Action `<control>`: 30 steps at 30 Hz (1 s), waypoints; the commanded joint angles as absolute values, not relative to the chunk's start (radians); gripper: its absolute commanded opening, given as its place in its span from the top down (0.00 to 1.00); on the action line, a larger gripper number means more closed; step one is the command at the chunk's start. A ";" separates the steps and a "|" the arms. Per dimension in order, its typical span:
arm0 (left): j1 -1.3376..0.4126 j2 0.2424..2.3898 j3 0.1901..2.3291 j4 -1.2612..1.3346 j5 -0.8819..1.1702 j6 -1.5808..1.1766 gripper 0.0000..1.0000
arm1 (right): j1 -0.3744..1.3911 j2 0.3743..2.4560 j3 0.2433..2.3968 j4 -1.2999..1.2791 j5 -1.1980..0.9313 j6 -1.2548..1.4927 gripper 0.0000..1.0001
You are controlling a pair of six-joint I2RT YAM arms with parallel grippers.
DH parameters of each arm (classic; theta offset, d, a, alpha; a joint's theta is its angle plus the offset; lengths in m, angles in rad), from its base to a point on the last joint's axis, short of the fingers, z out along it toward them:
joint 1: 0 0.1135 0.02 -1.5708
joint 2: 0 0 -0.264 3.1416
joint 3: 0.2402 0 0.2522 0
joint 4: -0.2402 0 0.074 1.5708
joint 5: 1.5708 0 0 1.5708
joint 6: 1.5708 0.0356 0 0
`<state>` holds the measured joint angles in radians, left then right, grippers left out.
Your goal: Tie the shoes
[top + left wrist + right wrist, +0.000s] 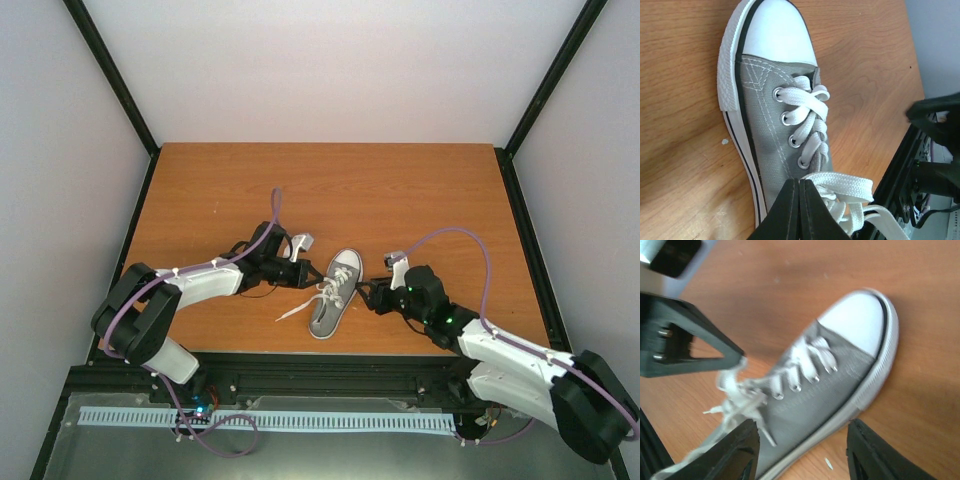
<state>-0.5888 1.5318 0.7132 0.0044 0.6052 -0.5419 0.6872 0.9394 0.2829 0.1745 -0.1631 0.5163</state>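
The grey shoe (335, 295) lies on the wooden table between both arms, its white toe cap pointing away. In the left wrist view the shoe (767, 115) fills the middle, and my left gripper (799, 181) is shut over the top eyelets, pinching a loop of white lace (845, 184) at its tips. From above, the left gripper (311, 278) sits at the shoe's left side. My right gripper (371, 293) stands open just to the right of the shoe. In its wrist view the right gripper (804, 424) is beside the shoe (840, 370) with nothing held; tangled laces (735, 390) lie near its left finger.
A loose lace end (292, 313) trails left onto the table (400, 190). The black frame rail (330, 370) runs along the near table edge, close behind the heel. Black posts and pale walls enclose the sides and the back.
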 commanded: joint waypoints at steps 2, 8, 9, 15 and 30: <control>-0.581 1.513 0.702 0.037 0.628 -0.507 0.99 | 0.643 1.090 0.262 0.268 -0.344 0.466 0.59; -0.581 1.505 0.696 0.045 0.628 -0.516 0.99 | 0.652 1.175 0.300 0.269 -0.424 0.353 0.66; -0.581 1.503 0.697 0.042 0.626 -0.515 0.99 | 0.657 1.175 0.308 0.259 -0.417 0.338 0.66; -0.581 1.513 0.703 0.042 0.625 -0.521 0.99 | 0.686 1.219 0.358 0.209 -0.387 0.283 0.69; -0.581 1.519 0.709 0.044 0.627 -0.530 0.99 | 0.761 1.321 0.411 0.214 -0.313 0.246 0.73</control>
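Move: From the right hand, the free lace end hanging down the shoe's right side is about 5 cm left, 2 cm back and 6 cm below. The knot is about 7 cm left, 1 cm back and 5 cm below; the toe cap is 6 cm ahead, 2 cm left and 8 cm below. From the left fingers, which hold the lace loop, that lace end lies about 4 cm back, 4 cm right and 3 cm lower. Drop the right gripper about 6 cm and draw it slightly back, then slide it some 4 cm left at low height, easing up a little and sinking again, towards the lace end beside the knot. Swing it about 20 degrees counter-clockwise and narrow the fingers from half to about a quarter open, one each side of the lace end. Hold the left gripper still, keeping its pinch on the loop. ##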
